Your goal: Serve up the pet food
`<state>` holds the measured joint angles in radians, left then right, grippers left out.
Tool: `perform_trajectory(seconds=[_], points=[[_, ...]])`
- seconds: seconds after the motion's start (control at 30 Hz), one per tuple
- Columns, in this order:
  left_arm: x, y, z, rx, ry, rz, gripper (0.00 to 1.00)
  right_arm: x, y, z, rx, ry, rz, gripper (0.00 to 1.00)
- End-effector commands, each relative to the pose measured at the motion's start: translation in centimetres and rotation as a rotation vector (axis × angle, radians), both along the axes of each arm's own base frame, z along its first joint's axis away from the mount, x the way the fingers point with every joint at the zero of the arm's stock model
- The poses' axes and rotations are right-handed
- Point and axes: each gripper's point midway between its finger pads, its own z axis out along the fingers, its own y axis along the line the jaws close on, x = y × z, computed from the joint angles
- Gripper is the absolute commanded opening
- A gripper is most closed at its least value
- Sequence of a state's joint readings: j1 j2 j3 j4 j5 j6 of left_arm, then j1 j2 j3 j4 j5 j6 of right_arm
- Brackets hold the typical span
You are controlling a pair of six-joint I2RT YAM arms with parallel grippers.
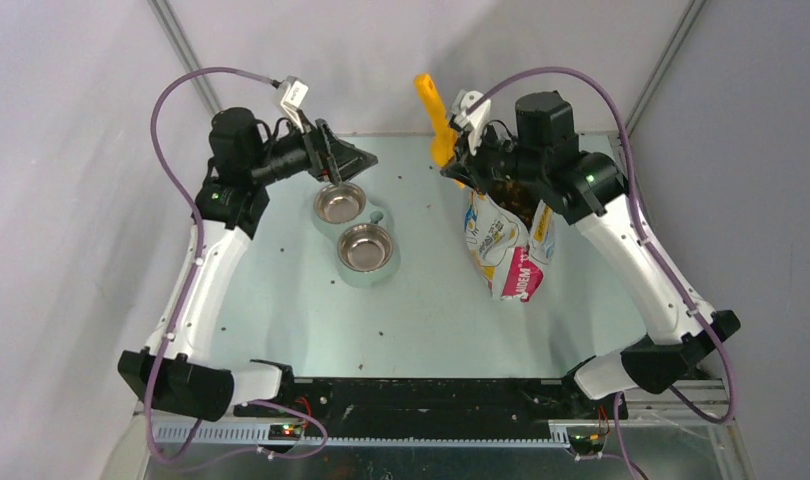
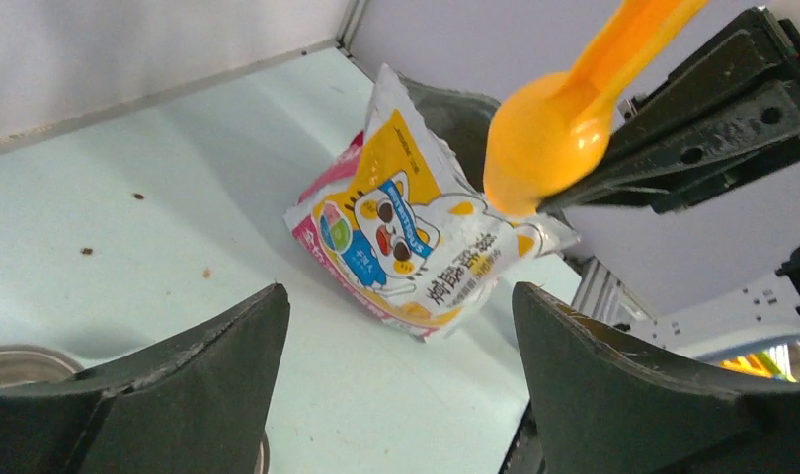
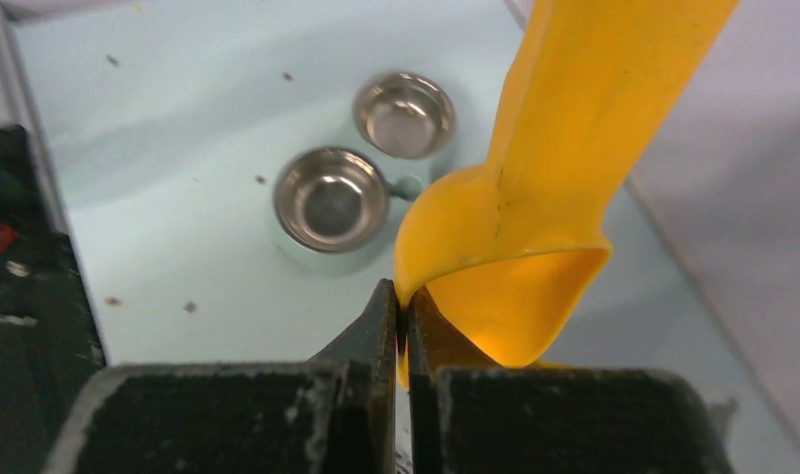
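Observation:
My right gripper [image 3: 406, 299] is shut on the rim of the orange scoop [image 3: 534, 197], whose bowl looks empty. It holds the scoop [image 1: 436, 115] above the far end of the printed food bag [image 1: 506, 245], handle pointing away. Brown pet food [image 1: 509, 195] shows dimly in the bag's open mouth, and single pellets [image 3: 259, 180] lie loose on the table. My left gripper [image 2: 396, 291] is open with nothing between its fingers. It hovers by the far steel bowl [image 1: 339, 203] and faces the bag [image 2: 416, 237] and the scoop [image 2: 549, 138].
Two steel bowls [image 3: 332, 197] [image 3: 404, 114] sit empty in one pale green holder [image 1: 381, 270], left of the bag. Stray pellets [image 2: 86, 251] dot the pale table [image 1: 431, 320]. A metal rail runs along the table's front edge.

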<state>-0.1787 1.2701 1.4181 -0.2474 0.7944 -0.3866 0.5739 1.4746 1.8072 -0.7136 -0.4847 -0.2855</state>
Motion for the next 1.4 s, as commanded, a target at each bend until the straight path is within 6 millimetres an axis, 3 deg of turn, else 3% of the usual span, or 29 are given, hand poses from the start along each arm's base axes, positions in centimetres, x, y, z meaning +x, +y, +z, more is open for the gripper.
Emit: perform_trajectory(seconds=[0.0, 0.1, 0.2, 0.4, 0.6, 0.97, 1.3, 1.37], points=[[-3.5, 0.2, 2.3, 0.011, -0.073, -0.055, 0.90, 1.3, -2.7, -1.1, -0.209, -0.178, -0.089, 0.00], [-3.9, 0.1, 4.7, -0.080, -0.109, -0.013, 0.90, 1.0, -2.1, -1.7, -0.264, -0.206, -0.077, 0.00], [-4.7, -0.9, 7.1, -0.115, -0.144, -0.085, 0.89, 0.5, -1.6, -3.0, -0.338, -0.212, -0.066, 0.00], [-3.7, -2.3, 8.9, -0.183, -0.069, -0.105, 0.89, 0.8, -0.8, -3.9, -0.383, -0.170, -0.071, 0.00], [-1.5, -3.0, 8.4, -0.216, 0.028, -0.072, 0.83, 0.8, -0.1, -3.9, -0.392, -0.189, -0.057, 0.00], [0.5, -4.0, 6.2, -0.163, 0.090, -0.038, 0.73, 0.7, 0.1, -3.7, -0.389, -0.204, -0.057, 0.00], [1.0, -4.6, 4.0, -0.132, 0.158, -0.057, 0.47, 1.2, 0.4, -3.3, -0.387, -0.231, -0.064, 0.00], [0.9, -4.8, 3.8, -0.133, 0.155, -0.078, 0.37, 1.3, 0.4, -3.3, -0.389, -0.232, -0.066, 0.00]])
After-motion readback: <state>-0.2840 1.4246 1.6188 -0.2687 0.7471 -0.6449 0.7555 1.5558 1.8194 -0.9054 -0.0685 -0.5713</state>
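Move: The free end of the scoop handle stands about 10 cm right of the open left gripper, 3 cm ahead and some 14 cm above it. Far below that gripper, by about 36 cm, sit the near bowl (4 cm ahead, 3 cm left) and the far bowl (14 cm ahead, 9 cm left). From the right gripper, shut on the scoop's rim, the left gripper is roughly 15 cm left, 2 cm ahead and about level; the food bag is 13 cm right, 3 cm ahead and 25 cm down. Keep the right gripper's pinch on the scoop's rim, lower it about 7 cm and roll its left side down some 25 degrees, tipping the handle towards the left gripper; then hold there. Meanwhile bring the left gripper back and up, then forward, right and down again until its fingers straddle the handle end, closing them from wide open to under half. ##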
